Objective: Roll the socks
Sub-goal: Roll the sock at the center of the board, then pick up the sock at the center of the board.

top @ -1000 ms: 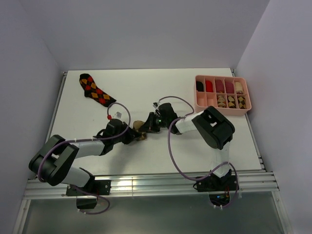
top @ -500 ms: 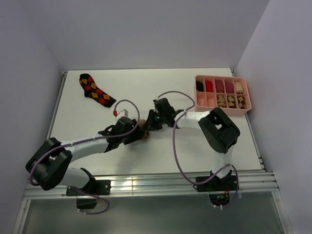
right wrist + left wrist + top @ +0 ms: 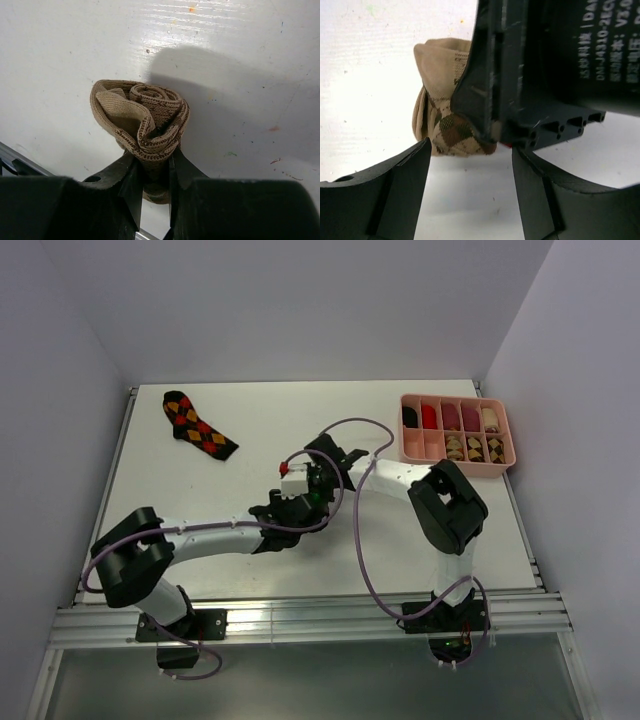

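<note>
A tan-brown-cream argyle sock (image 3: 145, 122) is rolled into a bundle. My right gripper (image 3: 152, 167) is shut on its lower end and holds it just over the white table, roll end facing the camera. In the left wrist view the same sock (image 3: 445, 120) sits just ahead of my left gripper (image 3: 470, 155), which is open and empty, with the right gripper's black body (image 3: 530, 75) over the sock. From above, both grippers meet at mid-table, left (image 3: 292, 508) and right (image 3: 316, 483), and hide the roll. A black-red-orange argyle sock (image 3: 198, 425) lies flat at the far left. The beige-brown-orange sock cannot be told apart.
A pink divided tray (image 3: 458, 397) stands at the far right, holding plain rolled socks in its back row and argyle-patterned rolls (image 3: 474, 448) in its front row. Purple cables loop over both arms. Walls close in the table on three sides.
My left arm has stretched right and forward, bringing its gripper under the right gripper. The right gripper has shifted slightly left and back with the rolled sock, which is now covered from above.
</note>
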You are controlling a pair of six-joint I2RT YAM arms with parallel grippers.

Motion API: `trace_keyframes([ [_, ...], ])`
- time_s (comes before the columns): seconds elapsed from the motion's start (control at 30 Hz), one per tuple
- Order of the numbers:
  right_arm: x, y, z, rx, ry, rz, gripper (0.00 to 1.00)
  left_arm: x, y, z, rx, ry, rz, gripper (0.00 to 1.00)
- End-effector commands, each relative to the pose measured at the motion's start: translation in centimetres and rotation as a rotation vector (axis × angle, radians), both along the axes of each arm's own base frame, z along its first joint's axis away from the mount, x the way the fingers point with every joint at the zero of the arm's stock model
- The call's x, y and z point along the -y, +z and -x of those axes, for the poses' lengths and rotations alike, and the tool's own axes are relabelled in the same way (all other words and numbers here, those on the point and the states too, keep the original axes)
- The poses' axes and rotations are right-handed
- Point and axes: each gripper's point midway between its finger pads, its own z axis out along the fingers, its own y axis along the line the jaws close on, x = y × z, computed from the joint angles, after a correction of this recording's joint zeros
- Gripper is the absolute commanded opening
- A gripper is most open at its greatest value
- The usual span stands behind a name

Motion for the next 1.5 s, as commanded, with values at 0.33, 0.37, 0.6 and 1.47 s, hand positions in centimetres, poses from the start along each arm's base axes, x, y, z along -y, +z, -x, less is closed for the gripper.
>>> trace_keyframes([
  [0.33,0.7,-2.1,1.6,-0.070,0.034,0.097,0.00,1.2,-1.5,-2.0,0.075,-0.001,-0.170,0.63],
  [0.37,0.6,-2.1,1.6,-0.070,0.037,0.094,0.00,1.1,-2.0,-1.9,0.064,-0.003,-0.187,0.55],
  [0.6,0.0,-1.9,1.8,-0.078,0.056,0.059,0.00,0.3,-4.3,-1.0,0.000,0.008,-0.211,0.09],
  [1.47,-2.6,4.3,-0.3,0.078,0.079,-0.332,0.80,-5.7,-4.5,0.7,-0.290,0.097,0.587,0.01],
])
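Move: The right hand still has the part-rolled sock pinched by its end; the sock's middle lies about 3 cm ahead of that hand, 2 cm to its left and 1 cm lower. From the open left hand the sock's middle is roughly 4 cm ahead, 1 cm to the left and 3 cm below. The black-red sock lies some 22 cm ahead and 24 cm left of the left hand, the pink box about 20 cm ahead and 33 cm right. The left fingers shut on the near end of the rolled sock after dipping about 3 cm and slightly forward; then, keeping the pinch, the hand carries it some 5 cm left while rolling about 40 degrees, its left side going down. The right hand holds its end until the left has gripped, then opens wide, lets go and rises about 5 cm, drifting 2 cm left and tilting its left side up. ##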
